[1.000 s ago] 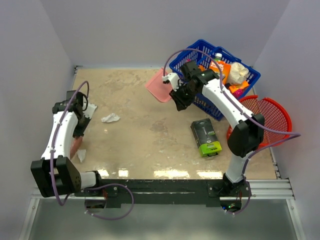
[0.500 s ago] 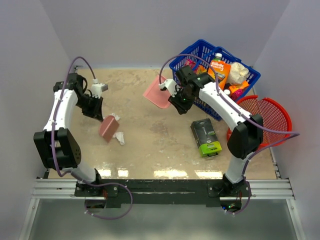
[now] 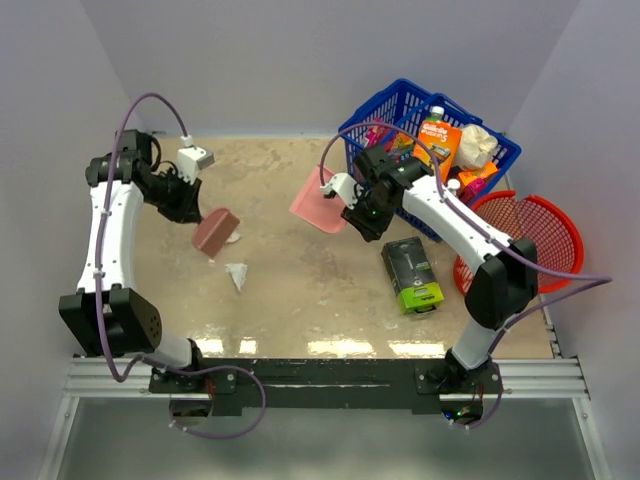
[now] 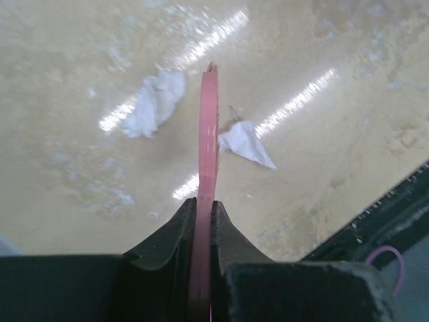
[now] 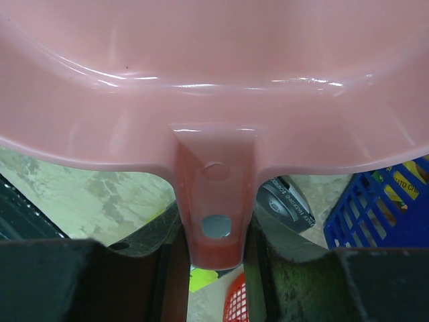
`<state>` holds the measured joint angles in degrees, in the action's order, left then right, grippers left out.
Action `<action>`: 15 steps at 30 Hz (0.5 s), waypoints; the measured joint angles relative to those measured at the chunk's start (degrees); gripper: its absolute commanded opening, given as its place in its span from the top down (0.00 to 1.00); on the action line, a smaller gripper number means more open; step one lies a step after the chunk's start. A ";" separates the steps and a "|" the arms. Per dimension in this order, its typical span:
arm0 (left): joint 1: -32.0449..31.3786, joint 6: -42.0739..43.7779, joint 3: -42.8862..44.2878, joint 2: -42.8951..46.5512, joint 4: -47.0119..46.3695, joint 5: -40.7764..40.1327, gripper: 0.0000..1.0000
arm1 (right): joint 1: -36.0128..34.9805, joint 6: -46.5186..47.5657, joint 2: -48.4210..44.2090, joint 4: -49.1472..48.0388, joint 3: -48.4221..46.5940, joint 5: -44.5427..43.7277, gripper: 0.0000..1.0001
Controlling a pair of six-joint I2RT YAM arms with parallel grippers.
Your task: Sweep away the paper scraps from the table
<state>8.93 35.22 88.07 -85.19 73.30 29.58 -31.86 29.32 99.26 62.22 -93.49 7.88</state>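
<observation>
Two paper scraps show on the beige table: one lies loose, the other peeks out beside a flat pink sweeper pad. My left gripper is shut on that pad, held well above the table. In the left wrist view the pad runs edge-on out from the left gripper, with a scrap on each side. My right gripper is shut on the handle of the pink dustpan, tilted above mid-table.
A blue basket full of packets stands at the back right, with a red mesh basket in front of it. A black and green box lies on the table near the right arm. The black front rail runs along the near edge.
My left arm swung from the near left up and right with the pad, pushing a scrap toward mid-table. The right arm brought the dustpan slightly nearer.
</observation>
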 measured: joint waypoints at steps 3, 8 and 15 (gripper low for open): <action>-0.15 -1.84 2.82 0.09 -4.31 -3.13 1.00 | -2.47 0.59 0.61 0.52 0.57 -1.03 1.00; -0.33 -6.99 4.22 -2.10 -10.56 -13.77 1.00 | -9.60 1.20 6.38 2.60 1.40 -1.92 1.00; -0.61 -4.39 5.03 -5.68 -7.76 -9.14 1.00 | -12.13 0.07 15.85 4.09 4.50 -2.73 1.00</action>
<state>8.32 30.83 93.10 -90.87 65.54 20.45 -43.99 29.39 115.11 66.30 -88.99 5.15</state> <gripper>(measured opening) 0.140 0.333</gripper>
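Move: The crumpled paper scrap lies some 8 cm right of the left hand and about 1 cm ahead, roughly 20 cm below; the pointed scrap is 10 cm right and 7 cm back at that depth. From the right hand, the pointed scrap is about 28 cm left, 9 cm back and 15 below, the crumpled one 31 cm left and level. The green-black box sits 9 cm right and 9 cm back of the right hand, 13 below. Forward and left in a shallow arc, the left hand carries the still-gripped brush clear of the scraps, about 6 cm out and 5 left, to the crumpled scrap's left side, then starts back right. Meanwhile the right hand lowers the held dustpan about 11 cm while drawing back 7 and slightly left, tipping its forward and left sides down and turning counter-clockwise. ##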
